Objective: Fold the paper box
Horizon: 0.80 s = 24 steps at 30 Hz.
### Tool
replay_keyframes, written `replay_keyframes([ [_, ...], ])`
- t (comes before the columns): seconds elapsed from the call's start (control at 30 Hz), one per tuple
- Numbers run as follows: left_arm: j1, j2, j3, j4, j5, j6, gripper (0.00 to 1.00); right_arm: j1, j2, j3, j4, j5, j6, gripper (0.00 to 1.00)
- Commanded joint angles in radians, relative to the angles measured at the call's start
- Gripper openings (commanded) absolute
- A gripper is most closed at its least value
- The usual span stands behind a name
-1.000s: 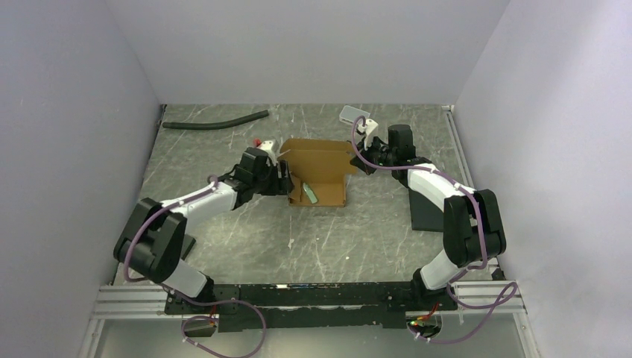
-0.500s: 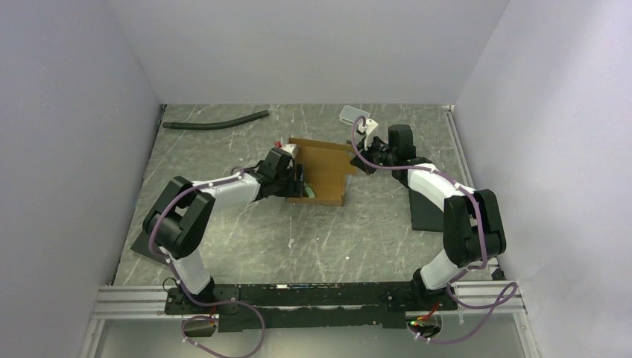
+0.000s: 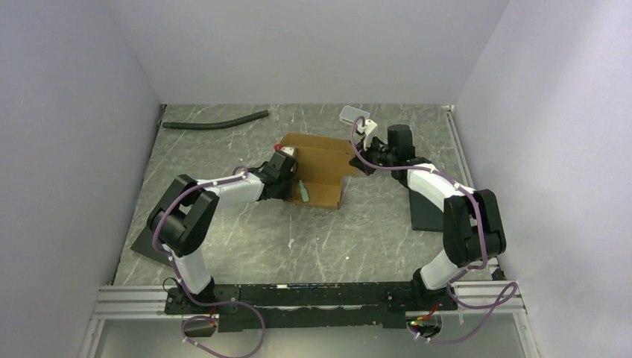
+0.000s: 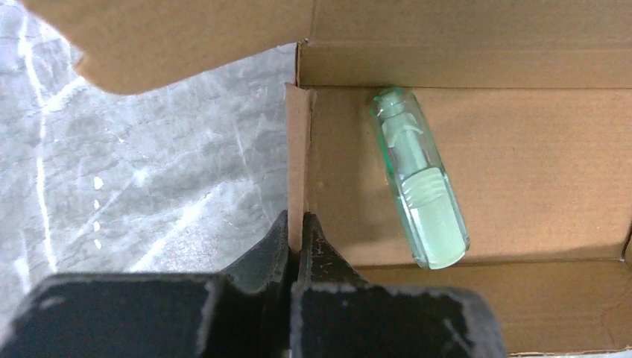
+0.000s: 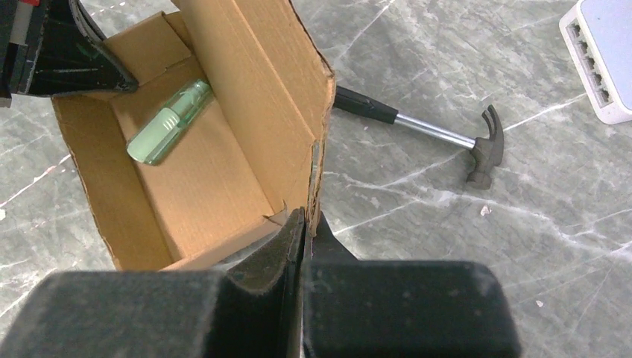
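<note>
The paper box is brown cardboard, partly erected at mid-table, with its tray open upward and a tall panel standing at the back. A clear green tube lies inside it. My left gripper is shut on the upright edge of the box's left side wall. At the box's opposite corner, my right gripper is shut on the thin edge of the tall panel. In the top view the left gripper and the right gripper flank the box.
A small hammer lies on the marble just beyond the box. A white-grey tray sits at the back, a black hose at the back left. Black slabs lie by the right arm and under the left arm.
The left gripper moved in to the box's left wall and went from open to shut on it. The box shifted slightly. The right arm kept still.
</note>
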Motion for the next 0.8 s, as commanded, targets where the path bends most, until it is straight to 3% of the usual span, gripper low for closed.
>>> replay_keyframes([
  [0.0,-0.052,0.007,0.049,-0.065,-0.158,0.039,0.00,0.000,-0.032,0.005,0.038,-0.008,-0.016,0.00],
  [0.1,-0.104,0.041,0.082,-0.102,-0.277,0.061,0.00,0.000,-0.030,0.005,0.038,-0.007,-0.017,0.00],
  [0.2,-0.123,0.056,0.092,-0.104,-0.301,0.061,0.01,0.000,-0.032,0.003,0.039,-0.006,-0.019,0.00],
  [0.27,-0.123,0.052,0.086,-0.087,-0.287,0.052,0.20,0.000,-0.031,0.003,0.038,-0.007,-0.019,0.00],
  [0.37,-0.120,0.044,0.089,-0.083,-0.257,0.046,0.30,0.000,-0.032,0.003,0.039,-0.009,-0.019,0.00],
  [0.77,-0.112,-0.050,0.112,-0.098,-0.209,0.013,0.42,0.000,-0.031,0.003,0.038,-0.010,-0.018,0.00],
])
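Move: The left fingers are already shut on the near part of the box's left side wall, right at the hand point. From there the bottle in the box lies about 5 cm to the right, 2 cm ahead and 3 cm lower; the raised lid's middle is some 8 cm to the right, 7 cm ahead and 5 cm higher. The right hand pinches the lid's right corner, with that side wall roughly 17 cm left, 5 cm back and 10 cm below. Still pinching the box's left side wall, the left hand stays within about a centimetre of its place and leans roughly 12 degrees to the right over the box, fingertips swinging left underneath. It then opens its fingers to about two fifths and lets go, both fingers remaining astride the cardboard. The right hand holds still, keeping its pinch on the lid corner. ##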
